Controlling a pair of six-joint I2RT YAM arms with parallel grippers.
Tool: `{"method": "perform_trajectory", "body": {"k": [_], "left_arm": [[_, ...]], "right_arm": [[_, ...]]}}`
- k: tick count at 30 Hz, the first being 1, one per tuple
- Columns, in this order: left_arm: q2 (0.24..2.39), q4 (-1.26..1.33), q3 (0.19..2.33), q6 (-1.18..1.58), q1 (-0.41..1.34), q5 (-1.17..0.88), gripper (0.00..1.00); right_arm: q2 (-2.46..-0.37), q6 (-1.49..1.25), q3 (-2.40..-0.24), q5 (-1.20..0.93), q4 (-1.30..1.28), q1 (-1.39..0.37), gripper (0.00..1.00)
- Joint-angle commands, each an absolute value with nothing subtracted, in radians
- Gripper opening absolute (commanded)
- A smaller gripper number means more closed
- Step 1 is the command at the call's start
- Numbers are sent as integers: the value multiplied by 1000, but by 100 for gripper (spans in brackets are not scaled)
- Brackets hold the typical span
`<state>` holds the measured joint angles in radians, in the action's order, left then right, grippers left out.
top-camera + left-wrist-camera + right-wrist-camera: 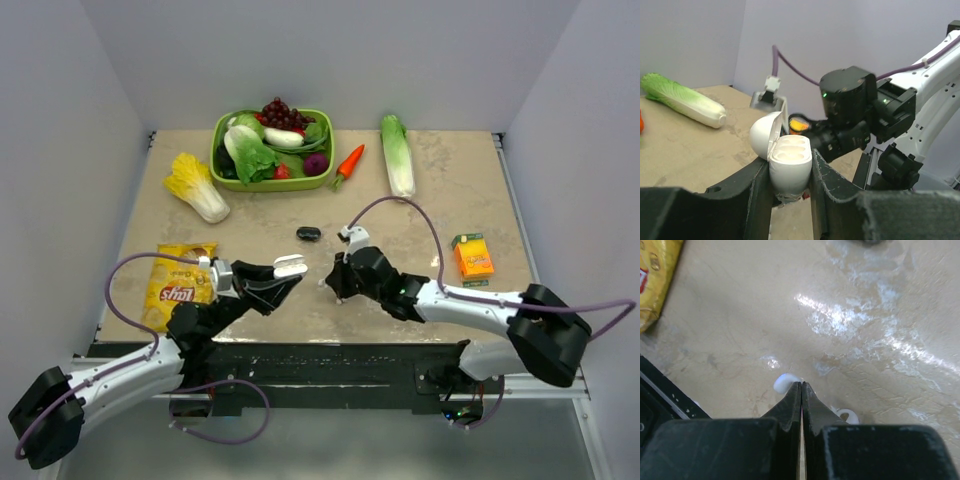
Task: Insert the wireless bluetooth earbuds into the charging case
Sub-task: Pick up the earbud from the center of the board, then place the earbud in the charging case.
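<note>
The white charging case [789, 175] is held upright above the table, its lid [762, 135] flipped open to the left and its two wells bare. My left gripper [791, 161] is shut on the case; from above the case [291, 266] shows at that gripper [285, 275]. My right gripper [801, 384] is shut and low over the table, its tips pressed together. One tiny white earbud [782, 382] lies on the table just left of those tips, not between them. A second small white curved piece [849, 415], probably the other earbud, lies just right of the fingers.
A green basket [215, 150] of vegetables stands at the back. Around it lie a cabbage [200, 187], a carrot [348, 162] and a long lettuce [398, 155]. There is also an orange juice box [473, 256] at right, a yellow chips bag [180, 285] at left and a small dark object [308, 234] mid-table.
</note>
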<state>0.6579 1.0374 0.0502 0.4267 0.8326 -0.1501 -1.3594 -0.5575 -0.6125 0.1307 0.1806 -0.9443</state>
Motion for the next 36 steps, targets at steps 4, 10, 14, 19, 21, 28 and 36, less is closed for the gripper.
{"method": "perform_trajectory", "body": {"k": [4,10,14,19,21,28,36], "left_arm": [[704,1134,-34,408,836,-89,0],[761,1180,3,393,834,-3,0],[859,1236,66,374,834,-12,0],[972,1301,132,367,833,-46,0],[1002,1318,156,362,827,-74,0],[1089,1429,213,359,815,-222,0],[1181,1549,238,367,811,-354,0]], "right_arm": [[-1056,-411,-649,317,6,-943,0],[-845,-296,-727,371,-169,-945,0],[-772,-244,-764,325,-203,-956,0],[-703,-193,-805,311,-229,-1012,0],[-692,-164,-827,264,-236,-1028,0],[-698,-110,-856,166,-223,-1081,0],[-710,-89,-833,101,-149,-1109,0]]}}
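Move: The right hand already pinches the earbud about 7 cm above the board; the open charging case lies some 5 cm back, 7 cm left and 17 cm above this hand. On the board, the other earbud is about 2 cm back, 2 cm right and 7 cm below it, the black case 16 cm ahead and 5 cm left. From the left hand, still holding the charging case, the pinched earbud is roughly 5 cm ahead, 7 cm right and 17 cm down. Up fast, some 22 cm, goes the right hand with its pinched earbud, swinging right about 8 cm and then partly back left as it draws back 7 cm, its down-pointing fingers tipping up some 30 degrees to about level. The left hand, keeping its grip on the charging case, goes forward, then right towards the earbud, ending slightly lower. ##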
